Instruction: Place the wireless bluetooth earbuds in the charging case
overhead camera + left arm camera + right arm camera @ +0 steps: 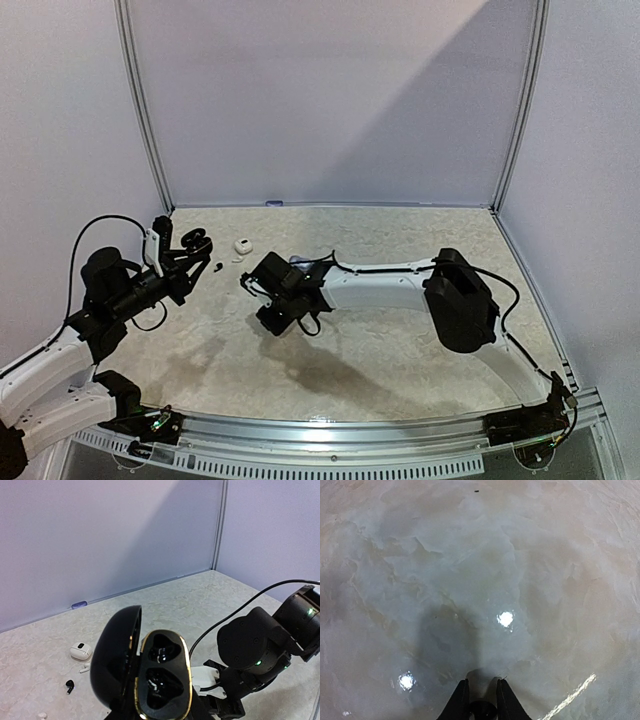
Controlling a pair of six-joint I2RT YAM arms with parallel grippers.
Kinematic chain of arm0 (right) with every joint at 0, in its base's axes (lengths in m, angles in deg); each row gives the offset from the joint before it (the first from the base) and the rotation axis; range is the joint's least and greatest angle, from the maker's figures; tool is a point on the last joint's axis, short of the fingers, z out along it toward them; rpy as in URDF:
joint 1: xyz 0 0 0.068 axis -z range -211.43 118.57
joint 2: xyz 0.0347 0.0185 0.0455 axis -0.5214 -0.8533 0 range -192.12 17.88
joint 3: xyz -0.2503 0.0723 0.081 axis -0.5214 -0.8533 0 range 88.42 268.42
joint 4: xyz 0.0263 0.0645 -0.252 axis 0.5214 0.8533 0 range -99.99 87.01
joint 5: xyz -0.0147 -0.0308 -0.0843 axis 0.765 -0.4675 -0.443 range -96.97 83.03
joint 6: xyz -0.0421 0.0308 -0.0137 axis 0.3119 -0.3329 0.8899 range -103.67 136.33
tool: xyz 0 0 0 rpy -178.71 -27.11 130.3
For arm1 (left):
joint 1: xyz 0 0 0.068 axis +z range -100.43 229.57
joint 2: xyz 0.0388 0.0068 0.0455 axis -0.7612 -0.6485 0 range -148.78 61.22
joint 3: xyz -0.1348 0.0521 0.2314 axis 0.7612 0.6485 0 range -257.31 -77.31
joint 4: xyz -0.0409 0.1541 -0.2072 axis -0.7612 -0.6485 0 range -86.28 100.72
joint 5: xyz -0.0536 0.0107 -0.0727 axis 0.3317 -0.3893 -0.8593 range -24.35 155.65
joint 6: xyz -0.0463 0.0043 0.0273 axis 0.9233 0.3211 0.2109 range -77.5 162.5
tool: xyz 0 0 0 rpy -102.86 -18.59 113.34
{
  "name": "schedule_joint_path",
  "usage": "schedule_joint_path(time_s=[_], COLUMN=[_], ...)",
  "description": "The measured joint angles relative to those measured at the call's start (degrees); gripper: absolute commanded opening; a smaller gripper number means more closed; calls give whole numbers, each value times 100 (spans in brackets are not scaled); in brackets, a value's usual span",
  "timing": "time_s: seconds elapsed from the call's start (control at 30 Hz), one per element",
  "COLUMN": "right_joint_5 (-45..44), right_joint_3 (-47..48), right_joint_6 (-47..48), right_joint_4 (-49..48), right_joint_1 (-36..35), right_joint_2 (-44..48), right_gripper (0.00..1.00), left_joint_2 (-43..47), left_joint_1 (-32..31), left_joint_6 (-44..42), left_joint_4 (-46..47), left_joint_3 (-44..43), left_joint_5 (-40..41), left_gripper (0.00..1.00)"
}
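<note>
My left gripper (188, 250) is shut on the black charging case (162, 675), holding it up with its lid (117, 660) swung open. In the left wrist view the fingers are hidden under the case, and its two gold-rimmed wells are dark and glossy. A black earbud (69, 685) and a white earbud (85, 668) lie on the table beside a small white case (80, 651). My right gripper (482, 681) points down over bare table right of the left one, its jaws narrowed onto a small round black earbud (482, 711).
The right arm (260, 650) with its cable reaches in close to the right of the open case. A white scrap (42, 714) lies near the left wrist view's lower edge. Grey walls (330, 100) enclose the table on three sides.
</note>
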Motion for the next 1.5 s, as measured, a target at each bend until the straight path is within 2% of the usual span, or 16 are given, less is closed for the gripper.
schedule_joint_path(time_s=[0.6,0.73,0.83,1.03,1.27,1.5], right_joint_5=[24,50,129,284,566,671], right_joint_3=[-2059,-2179,-2166,-1567,-503,863], right_joint_6=[455,509,525,339,-485,-1346], right_joint_4=[361,531,621,1209,1917,3095], right_joint_1=[-9,-9,-9,-4,140,306], right_joint_2=[1425,1545,1561,1561,1493,671], right_gripper=[25,30,41,55,55,56], left_joint_2=[0,0,0,0,2,0], left_joint_1=[15,15,15,17,22,24], left_joint_6=[-2,-2,-2,-2,-2,-2], left_joint_4=[2,2,2,2,2,4], left_joint_3=[2,2,2,2,2,2], left_joint_5=[-111,-136,-153,-162,-205,-278], left_gripper=[0,0,0,0,0,0])
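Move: The right hand pinches a black earbud low at the table and has clear tabletop to set it on about 5 cm back and 9 cm to the right, hardly 1 cm below. From this hand, the purple case stands some 18 cm ahead and 7 cm right; the other black earbud lies about 16 cm ahead and 11 cm left. That clear spot is roughly 3 cm back, 18 cm right and 22 cm below the left hand. Staying low, the right hand drags the pinched black earbud about 10 cm over the table, to the right and back towards its base, away from the purple case, then opens its fingers wide and lets go of it. It lifts straight on by some 8 cm, easing a little forward and left while the wrist turns the fingers more steeply down and somewhat clockwise, and at the last sinks about 2 cm, still open and clear of the earbud, as the left hand keeps the open black case aloft. ##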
